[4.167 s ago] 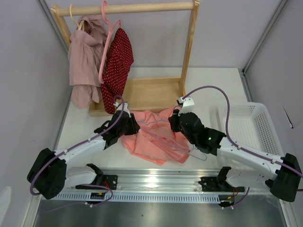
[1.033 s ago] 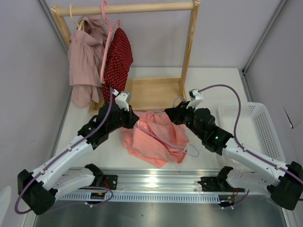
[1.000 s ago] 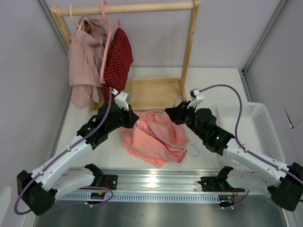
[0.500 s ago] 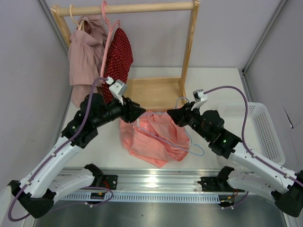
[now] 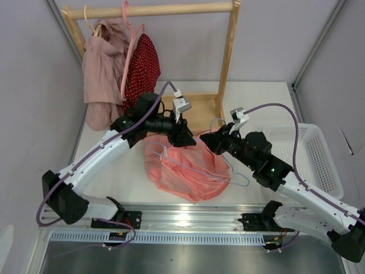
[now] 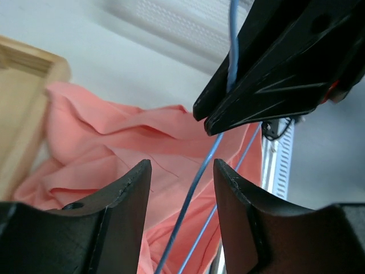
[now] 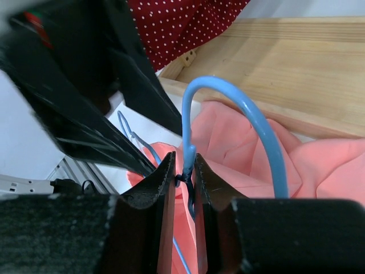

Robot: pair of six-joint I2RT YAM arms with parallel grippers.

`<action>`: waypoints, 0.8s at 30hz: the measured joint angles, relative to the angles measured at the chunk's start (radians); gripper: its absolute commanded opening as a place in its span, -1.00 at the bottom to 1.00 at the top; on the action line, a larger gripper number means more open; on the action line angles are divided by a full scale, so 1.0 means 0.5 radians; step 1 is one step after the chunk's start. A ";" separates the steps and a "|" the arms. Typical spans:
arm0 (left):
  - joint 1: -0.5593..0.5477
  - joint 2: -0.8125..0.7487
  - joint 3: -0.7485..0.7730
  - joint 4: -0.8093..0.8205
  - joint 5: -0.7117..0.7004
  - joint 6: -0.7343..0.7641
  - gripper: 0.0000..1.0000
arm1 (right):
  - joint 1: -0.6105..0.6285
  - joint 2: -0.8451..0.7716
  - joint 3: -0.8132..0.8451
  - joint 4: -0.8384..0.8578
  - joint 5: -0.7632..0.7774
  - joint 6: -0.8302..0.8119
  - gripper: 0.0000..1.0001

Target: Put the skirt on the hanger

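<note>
The salmon-pink skirt (image 5: 182,171) lies bunched on the table, with the light-blue wire hanger (image 5: 231,171) held up above it. My right gripper (image 5: 209,140) is shut on the hanger's twisted neck (image 7: 187,168), and the hook (image 7: 251,117) curves up beside the fingers. My left gripper (image 5: 186,137) hangs over the skirt's far edge, close to the right one. It is open: in the left wrist view its fingers (image 6: 128,205) straddle a hanger wire (image 6: 197,182) without touching it, above the skirt (image 6: 114,142).
A wooden rack (image 5: 228,57) stands at the back, its base (image 5: 199,111) right behind the grippers. On it hang a mauve garment (image 5: 102,74) and a red dotted garment (image 5: 142,74). A white basket (image 5: 319,154) sits at the right, a metal rail (image 5: 188,214) in front.
My left gripper has opened and let go of the skirt. The left arm has swung up and right, ending next to the right gripper. The right gripper keeps its hold on the hanger.
</note>
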 measured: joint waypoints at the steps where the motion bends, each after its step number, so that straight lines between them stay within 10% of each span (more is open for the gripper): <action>1: 0.000 0.046 0.005 -0.024 0.061 0.013 0.04 | 0.000 0.000 0.015 -0.012 -0.002 -0.005 -1.00; 7: -0.001 0.136 0.008 -0.032 0.337 0.018 -0.11 | -0.001 -0.001 0.065 -0.044 -0.002 -0.025 -1.00; 12: -0.002 0.135 -0.013 0.041 0.436 -0.013 -1.00 | -0.001 -0.001 0.078 -0.064 0.004 -0.040 -1.00; 21: -0.034 0.044 -0.150 0.215 0.401 -0.161 -1.00 | -0.005 0.050 0.196 -0.254 0.024 -0.040 -1.00; 24: -0.043 -0.027 -0.171 0.291 0.282 -0.256 -1.00 | 0.002 0.104 0.307 -0.320 0.080 -0.025 -0.43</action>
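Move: The blue hanger's left shoulder wire crosses just in front of the open left fingers, about 1 cm back, 2 cm right and 1 cm below the left hand. The right gripper still holds the hanger's neck, with the wire's near stretch some 3 cm left, 1 cm back and 1 cm below. The hook stands about 4 cm ahead and 8 cm right of the left hand, 2 cm higher; the skirt's middle is roughly 3 cm back, 1 cm left and 18 cm below it. Draw the half-open left gripper back about 3 cm and a little right, close beside the right fingers, turning some 10 degrees clockwise, and shut it on the hanger's shoulder wire on the way. Keep the pinch as the wrist starts to turn back. Keep the right gripper shut on the neck, nearly in place, easing up about 2 cm. ##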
